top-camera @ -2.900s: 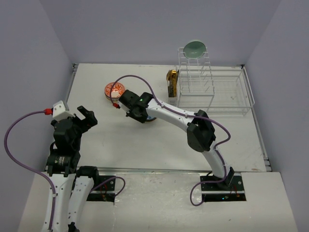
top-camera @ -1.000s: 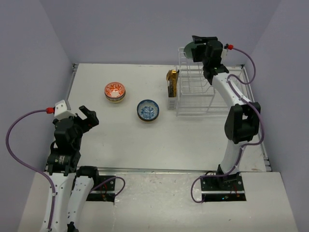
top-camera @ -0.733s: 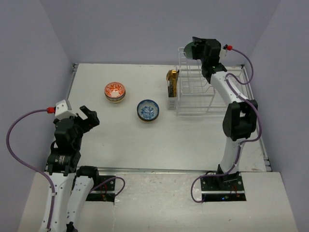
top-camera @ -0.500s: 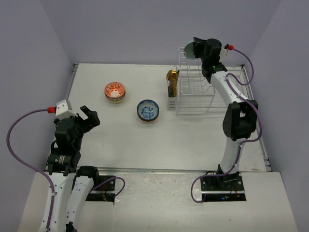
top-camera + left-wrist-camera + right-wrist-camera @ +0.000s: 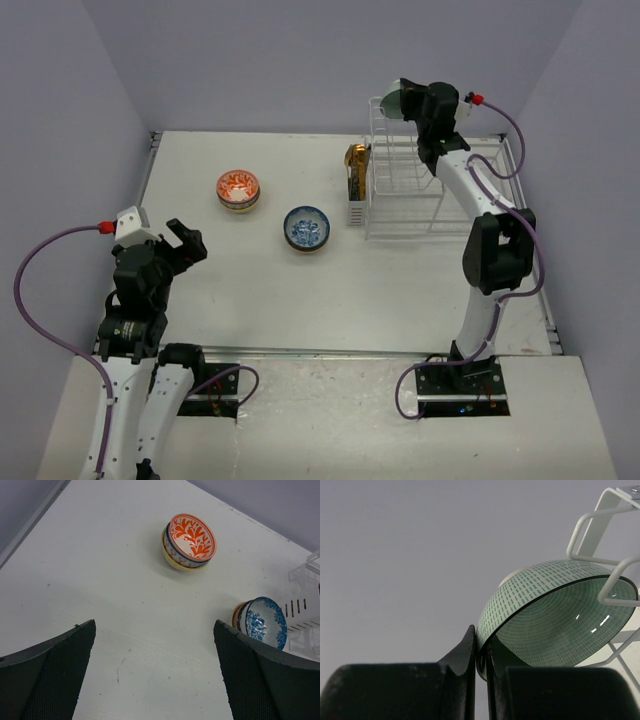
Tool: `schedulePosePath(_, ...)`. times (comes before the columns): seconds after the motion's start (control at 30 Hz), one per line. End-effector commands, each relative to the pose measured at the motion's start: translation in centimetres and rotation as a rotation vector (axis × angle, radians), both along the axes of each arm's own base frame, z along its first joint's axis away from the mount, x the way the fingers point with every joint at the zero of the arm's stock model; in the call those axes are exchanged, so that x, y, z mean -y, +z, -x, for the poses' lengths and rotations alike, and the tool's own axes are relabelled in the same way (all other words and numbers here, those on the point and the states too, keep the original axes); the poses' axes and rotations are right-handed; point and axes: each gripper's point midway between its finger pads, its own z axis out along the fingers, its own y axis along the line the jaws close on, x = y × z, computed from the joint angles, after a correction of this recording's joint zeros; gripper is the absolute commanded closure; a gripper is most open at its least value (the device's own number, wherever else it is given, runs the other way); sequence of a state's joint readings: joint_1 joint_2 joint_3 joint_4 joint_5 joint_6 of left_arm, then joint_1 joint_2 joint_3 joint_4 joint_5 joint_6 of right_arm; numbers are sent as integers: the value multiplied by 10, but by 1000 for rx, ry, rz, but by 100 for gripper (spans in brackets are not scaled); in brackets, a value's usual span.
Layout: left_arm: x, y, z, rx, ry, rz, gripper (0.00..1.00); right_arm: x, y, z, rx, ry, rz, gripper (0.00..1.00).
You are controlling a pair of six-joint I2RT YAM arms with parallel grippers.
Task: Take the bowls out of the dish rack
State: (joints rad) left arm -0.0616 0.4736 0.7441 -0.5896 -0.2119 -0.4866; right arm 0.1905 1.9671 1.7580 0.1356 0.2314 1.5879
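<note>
A pale teal bowl stands on edge at the top of the white wire dish rack. My right gripper is shut on its rim, one finger outside and one inside. An orange-red bowl and a blue patterned bowl sit on the table, left of the rack. My left gripper hovers open near the table's left front, nothing between its fingers.
A white holder with gold-brown cutlery stands against the rack's left side. The rack's low wire basket stretches to the right. Grey walls close in the white table on three sides.
My right gripper has closed on the teal bowl's rim at the top of the rack. The left arm has not moved.
</note>
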Motion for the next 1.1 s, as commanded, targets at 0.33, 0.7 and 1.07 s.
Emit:
schedulePosePath(0.33, 1, 12, -2, 45, -7, -5, 0, 12, 106, 41, 247, -3, -16, 100)
schedulePosePath(0.7, 1, 13, -2, 51, -6, -3, 0, 12, 138, 55, 314, 21, -13, 100)
schedulePosePath(1.07, 0, 14, -1, 53, 1, -3, 0, -32, 231, 122, 566, 191, 364, 100)
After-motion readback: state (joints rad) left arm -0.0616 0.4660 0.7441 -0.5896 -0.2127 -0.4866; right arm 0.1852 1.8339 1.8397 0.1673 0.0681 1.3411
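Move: Standing upright at the back of the rack, the green bowl is already pinched by its top rim in the right hand, its middle about 5 cm below that hand. From the right hand, the blue bowl stack is roughly 24 cm back, 24 cm left and 29 cm below; the orange bowl stack some 13 cm back and 41 cm left, equally low; the cutlery holder about 15 cm back, 11 cm left. The blue stack lies about 14 cm ahead of the left hand, 21 cm right and 20 cm below. Lifting the green bowl out from between the rack wires, the right hand first eases back and up only a little, then climbs quickly, rising about 12 cm in all and drawing back some 5 cm, with a slight drift left late on. The closed fingers keep their pinch on the rim while the wrist tips them upward nearly 15 degrees, with some roll that lowers the hand's left side. ##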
